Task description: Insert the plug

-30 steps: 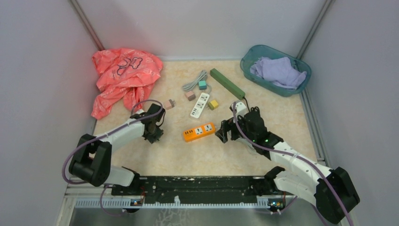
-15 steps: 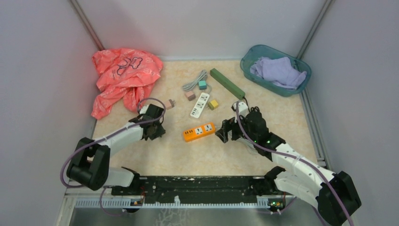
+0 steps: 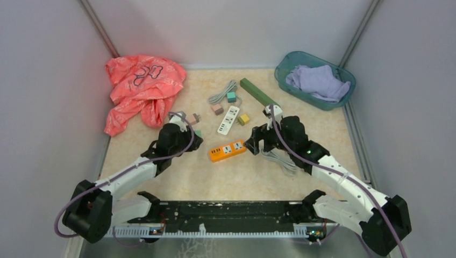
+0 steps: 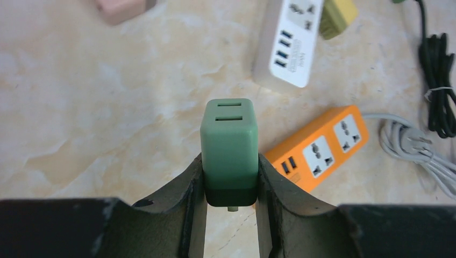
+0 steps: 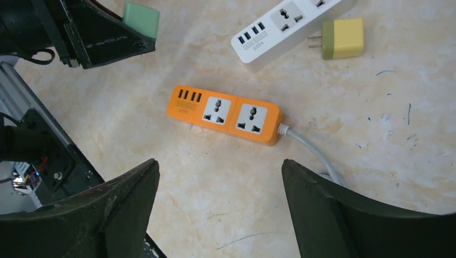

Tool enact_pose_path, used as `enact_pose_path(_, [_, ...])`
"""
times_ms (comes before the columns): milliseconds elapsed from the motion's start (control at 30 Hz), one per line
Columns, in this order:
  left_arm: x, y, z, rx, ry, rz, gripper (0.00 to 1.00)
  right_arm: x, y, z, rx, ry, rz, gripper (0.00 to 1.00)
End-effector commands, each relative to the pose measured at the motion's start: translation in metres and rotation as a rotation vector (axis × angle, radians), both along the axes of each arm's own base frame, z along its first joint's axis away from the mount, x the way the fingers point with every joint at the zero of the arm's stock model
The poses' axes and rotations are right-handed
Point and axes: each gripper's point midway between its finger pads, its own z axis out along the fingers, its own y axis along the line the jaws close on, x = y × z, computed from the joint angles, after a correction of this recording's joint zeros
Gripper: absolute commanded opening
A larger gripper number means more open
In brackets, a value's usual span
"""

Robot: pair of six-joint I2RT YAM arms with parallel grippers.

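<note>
A green plug [image 4: 229,145] is clamped between the fingers of my left gripper [image 4: 230,166], its two slots facing toward the camera. In the top view the left gripper [image 3: 191,141] hovers left of the orange power strip [image 3: 227,150], and the green plug [image 3: 198,133] shows at its tip. The orange strip [image 4: 322,150] lies flat with two sockets and USB ports facing up. My right gripper [image 5: 219,164] stands open and empty above the table, near the orange strip [image 5: 226,114]. In the top view the right gripper [image 3: 255,145] is at the strip's cable end.
A white power strip [image 3: 228,119], yellow plug [image 3: 244,119], pink plugs [image 3: 217,109], teal plug [image 3: 231,97] and long green strip [image 3: 259,95] lie behind. A grey cable coil [image 3: 279,158] sits under the right arm. Pink cloth [image 3: 141,88] is back left. Teal basket [image 3: 278,71] is back right.
My left gripper has swung right toward the orange strip and turned, so the green plug now shows at its tip. The right gripper has risen slightly at the strip's cable end.
</note>
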Motion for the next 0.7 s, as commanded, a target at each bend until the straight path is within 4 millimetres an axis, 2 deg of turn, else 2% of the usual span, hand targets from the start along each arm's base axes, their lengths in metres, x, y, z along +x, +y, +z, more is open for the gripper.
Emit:
enact_pose_path(0, [0.003,-0.037,0.046,-0.064,-0.28,-0.222,0.16,-0.003,0.011,0.027,0.029,0.02,0.034,0.84])
enact_pose_path(200, [-0.017,-0.074,0.075,-0.063,-0.514,-0.442,0.13,-0.006,0.016,0.04,-0.002,0.091,0.062,0.84])
enact_pose_path(467, [-0.036,-0.098,0.103,-0.022,-0.762,-0.622,0.13,-0.004,0.031,0.065,0.007,0.143,0.119,0.84])
enact_pose_path(667, [-0.048,-0.115,0.106,0.017,-0.862,-0.748,0.13,0.001,0.04,0.081,-0.001,0.161,0.143,0.84])
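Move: The left hand already holds the green plug. From it the orange power strip lies some 12 cm right, about 1 cm back and 7 cm below; the white strip is also 12 cm right but 12 cm ahead, and a pink plug sits 12 cm ahead, 2 cm left. From the open right hand the green plug is about 19 cm left, 5 cm ahead and 8 cm lower; the orange strip is 7 cm left, 4 cm ahead, 15 cm below. Sweeping right about 10 cm and climbing nearly as far, with some drawing back, the left hand carries the green plug towards the open right fingers, its own grip kept. Its wrist turns clockwise and tips up, each by some 35–40 degrees, so the plug's slotted end comes round to face the right hand. The right hand rises about 5 cm, edging left and tipping down slightly, still open. ##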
